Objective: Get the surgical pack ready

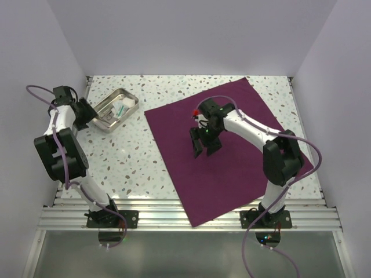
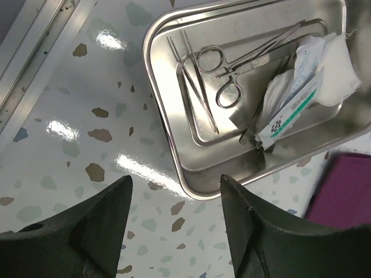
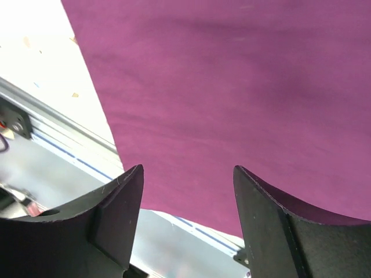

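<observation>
The surgical pack is a wide purple-maroon cloth (image 1: 243, 168) lying flat as a tilted square on the right half of the table; it fills the right wrist view (image 3: 232, 87), and its corner shows in the left wrist view (image 2: 348, 197). My right gripper (image 1: 206, 149) hangs open and empty above the cloth's middle (image 3: 188, 174). My left gripper (image 1: 87, 113) is open and empty at the far left (image 2: 175, 184), just beside the near rim of a steel tray (image 1: 130, 106) that holds scissors-like forceps (image 2: 232, 63), a thin probe and white gauze packets (image 2: 307, 81).
The tray's rim (image 2: 168, 121) lies just beyond my left fingertips. White walls close in on both sides and the back. A ribbed metal rail (image 1: 174, 214) runs along the table's near edge, and the cloth's near corner overhangs it.
</observation>
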Controlling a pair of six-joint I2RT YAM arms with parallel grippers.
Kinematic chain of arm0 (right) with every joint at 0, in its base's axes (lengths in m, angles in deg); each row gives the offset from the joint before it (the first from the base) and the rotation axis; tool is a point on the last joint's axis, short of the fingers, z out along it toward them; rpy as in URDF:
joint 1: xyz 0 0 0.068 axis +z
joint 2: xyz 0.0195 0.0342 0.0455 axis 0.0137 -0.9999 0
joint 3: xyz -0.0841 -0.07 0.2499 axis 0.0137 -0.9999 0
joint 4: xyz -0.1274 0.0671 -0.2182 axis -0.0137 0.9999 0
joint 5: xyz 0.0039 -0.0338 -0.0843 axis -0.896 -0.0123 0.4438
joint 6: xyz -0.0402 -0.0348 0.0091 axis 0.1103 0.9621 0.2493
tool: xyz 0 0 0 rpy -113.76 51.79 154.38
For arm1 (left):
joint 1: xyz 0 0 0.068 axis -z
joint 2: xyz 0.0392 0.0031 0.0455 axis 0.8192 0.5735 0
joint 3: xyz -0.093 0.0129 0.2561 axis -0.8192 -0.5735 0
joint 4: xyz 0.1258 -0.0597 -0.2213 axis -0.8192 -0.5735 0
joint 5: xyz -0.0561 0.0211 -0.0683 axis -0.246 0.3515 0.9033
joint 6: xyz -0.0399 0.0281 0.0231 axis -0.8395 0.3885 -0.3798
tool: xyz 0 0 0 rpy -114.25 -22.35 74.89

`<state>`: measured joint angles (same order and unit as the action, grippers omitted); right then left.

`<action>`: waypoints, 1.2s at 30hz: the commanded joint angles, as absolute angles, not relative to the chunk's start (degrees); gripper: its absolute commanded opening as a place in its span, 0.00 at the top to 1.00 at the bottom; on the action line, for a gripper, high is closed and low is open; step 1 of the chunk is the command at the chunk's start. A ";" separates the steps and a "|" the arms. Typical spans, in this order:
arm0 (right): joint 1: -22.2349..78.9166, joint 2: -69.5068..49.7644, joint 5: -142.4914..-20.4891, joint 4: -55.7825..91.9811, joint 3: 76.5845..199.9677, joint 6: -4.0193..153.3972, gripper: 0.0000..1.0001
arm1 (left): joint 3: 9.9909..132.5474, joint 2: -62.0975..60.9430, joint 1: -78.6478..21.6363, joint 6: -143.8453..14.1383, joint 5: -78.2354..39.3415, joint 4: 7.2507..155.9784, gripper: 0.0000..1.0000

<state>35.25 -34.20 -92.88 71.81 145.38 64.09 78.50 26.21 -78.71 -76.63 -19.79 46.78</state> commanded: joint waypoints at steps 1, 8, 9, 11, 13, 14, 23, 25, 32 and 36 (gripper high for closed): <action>32.00 -30.66 -91.60 74.72 145.61 65.42 0.33 | 80.92 30.53 -79.09 -75.77 -20.07 46.82 0.35; 27.87 -28.46 -90.37 74.55 142.71 66.04 0.33 | 84.79 37.82 -79.09 -76.65 -18.83 47.52 0.42; 27.78 -28.46 -89.85 74.37 142.28 66.12 0.33 | 85.05 38.44 -79.09 -76.83 -18.74 47.78 0.44; 27.69 -28.20 -89.67 73.76 141.83 65.95 0.33 | 85.23 39.76 -79.09 -77.18 -18.39 48.05 0.50; 27.43 -28.19 -89.58 73.49 141.30 65.60 0.33 | 85.23 40.56 -79.09 -77.09 -17.78 48.48 0.60; 27.43 -28.37 -89.58 73.23 141.22 65.68 0.33 | 85.32 41.08 -79.09 -77.18 -17.95 48.57 0.62; 26.81 -28.55 -88.79 72.88 140.43 66.39 0.33 | 87.69 42.94 -79.09 -75.60 -16.46 47.96 0.97; 26.37 -28.28 -88.79 72.79 139.99 66.56 0.33 | 87.61 41.80 -79.00 -75.16 -15.58 47.96 1.00; 25.05 -27.67 -89.23 72.61 140.25 67.70 0.33 | 84.62 36.08 -79.09 -74.81 -10.58 47.44 1.00; 22.87 -26.88 -88.26 73.66 140.51 67.36 0.33 | 82.95 31.25 -78.83 -75.16 -8.38 46.82 1.00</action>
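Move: The short end rim of the tray lies almost under my open left hand, about 1 cm ahead, 1 cm right and 8 cm below. From that hand the clamp rings are some 7 cm ahead and 5 cm right, the packet 8 cm ahead and 12 cm right, and the gauze 11 cm ahead and 15 cm right, all roughly 10 cm lower. From my right hand the same rim is around 17 cm ahead, 44 cm left and 7 cm below. I sink my left hand about 8 cm and ease 2 cm forward, the fingers tipping slightly steeper, so they straddle the tray's short end rim. I shut them there and pinch the rim, one finger inside and one outside, then draw it about 1 cm back and right. Meanwhile my empty, open right hand drifts 7 cm right above the bare cloth. ##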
